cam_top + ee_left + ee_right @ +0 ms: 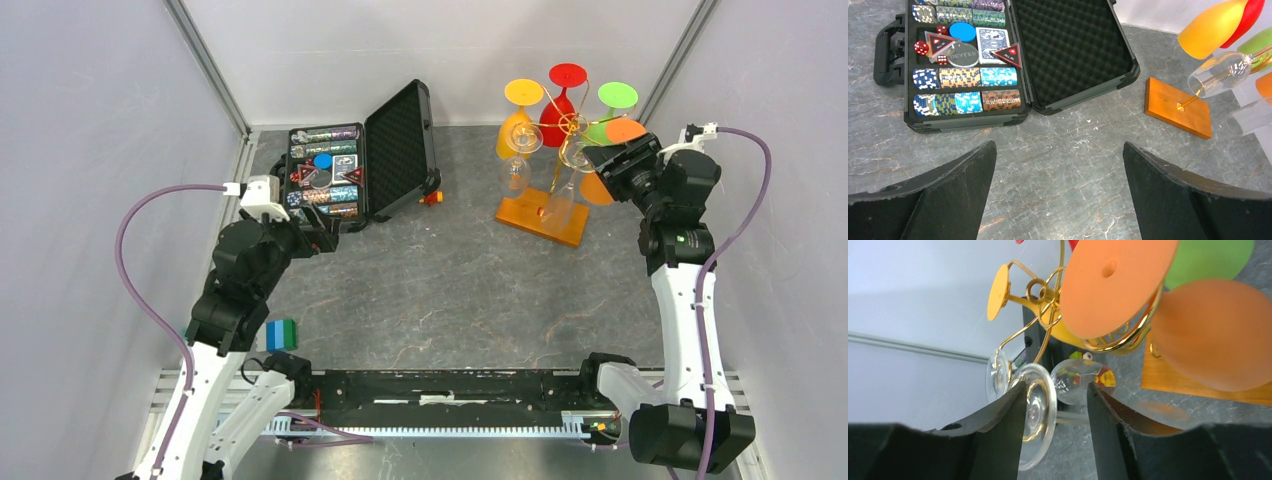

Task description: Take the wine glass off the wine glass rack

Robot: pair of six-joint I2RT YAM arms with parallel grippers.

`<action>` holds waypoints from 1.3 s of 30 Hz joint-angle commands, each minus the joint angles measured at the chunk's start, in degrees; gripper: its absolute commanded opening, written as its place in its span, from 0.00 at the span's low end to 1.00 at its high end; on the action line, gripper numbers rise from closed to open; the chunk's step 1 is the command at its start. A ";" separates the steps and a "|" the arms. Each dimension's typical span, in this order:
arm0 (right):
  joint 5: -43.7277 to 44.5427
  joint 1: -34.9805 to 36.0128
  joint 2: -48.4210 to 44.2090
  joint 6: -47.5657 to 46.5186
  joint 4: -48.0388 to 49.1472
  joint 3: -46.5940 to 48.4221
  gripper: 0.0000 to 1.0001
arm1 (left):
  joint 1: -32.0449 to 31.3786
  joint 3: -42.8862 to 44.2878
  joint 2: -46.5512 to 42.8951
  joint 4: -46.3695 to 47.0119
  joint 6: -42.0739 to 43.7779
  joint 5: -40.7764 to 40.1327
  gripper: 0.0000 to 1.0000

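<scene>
The wine glass rack [573,126] is gold wire on an orange-brown wooden base [541,216], standing at the back right. Several glasses hang upside down from it, some clear, some coloured. My right gripper [603,160] is up at the rack's right side. In the right wrist view it [1056,390] is open around a clear wine glass: the round foot [1042,415] lies against the left finger, and the thin stem [1073,416] crosses the gap. The bowl [1080,382] shows beyond the tips. My left gripper [1059,146] is wide open over bare table, holding nothing.
An orange foot [1113,285], an orange bowl [1213,335] and a green bowl [1210,260] crowd close above and right of my right fingers. An open black case of poker chips [360,165] lies at the back left. Small blue and green blocks [281,334] sit by the left arm.
</scene>
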 commanded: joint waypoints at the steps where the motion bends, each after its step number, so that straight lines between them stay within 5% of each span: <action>1: -4.89 -0.50 -0.31 0.94 2.33 0.42 0.54 | -0.08 0.56 0.83 1.97 0.59 -1.69 1.00; 9: 0.69 -0.76 -1.96 0.61 1.20 -1.01 0.43 | -0.08 0.20 1.85 3.11 0.03 -2.69 1.00; 21: 2.44 -0.85 -3.82 2.18 2.44 -1.09 0.39 | -0.08 -4.37 -4.92 8.66 0.67 -3.74 1.00; 26: 1.59 -0.85 -3.51 3.04 2.11 -0.88 0.24 | -0.08 -4.11 -4.42 8.21 1.12 -4.16 1.00; 34: 0.36 -0.85 -3.25 5.39 4.40 -2.30 0.29 | -0.08 -4.80 -4.76 8.43 1.38 -4.45 1.00; 39: 2.13 -0.80 -4.27 4.49 3.59 -1.75 0.14 | -0.03 -4.72 -4.90 8.21 1.56 -5.11 1.00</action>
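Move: The clear wine glass hangs by its foot on the rack; the foot's middle is about 3 cm ahead of the right fingertips, 2 cm left and 1 cm above. At nearly the same height, the orange glass's foot is some 5 cm ahead and 5 cm right of the hand, and the second clear glass's foot about 5 cm ahead and 11 cm left. From the left hand, the target foot lies roughly 12 cm ahead, 43 cm right and 5 cm higher. The right fingers narrow around the near rim of the clear glass's foot, one pad on its upper side and one below, closing to less than half their starting gap; a firm touch can't be made out. The rolled hand otherwise nearly holds its place, easing back and up about 1 cm after a tiny sway left and then right. ##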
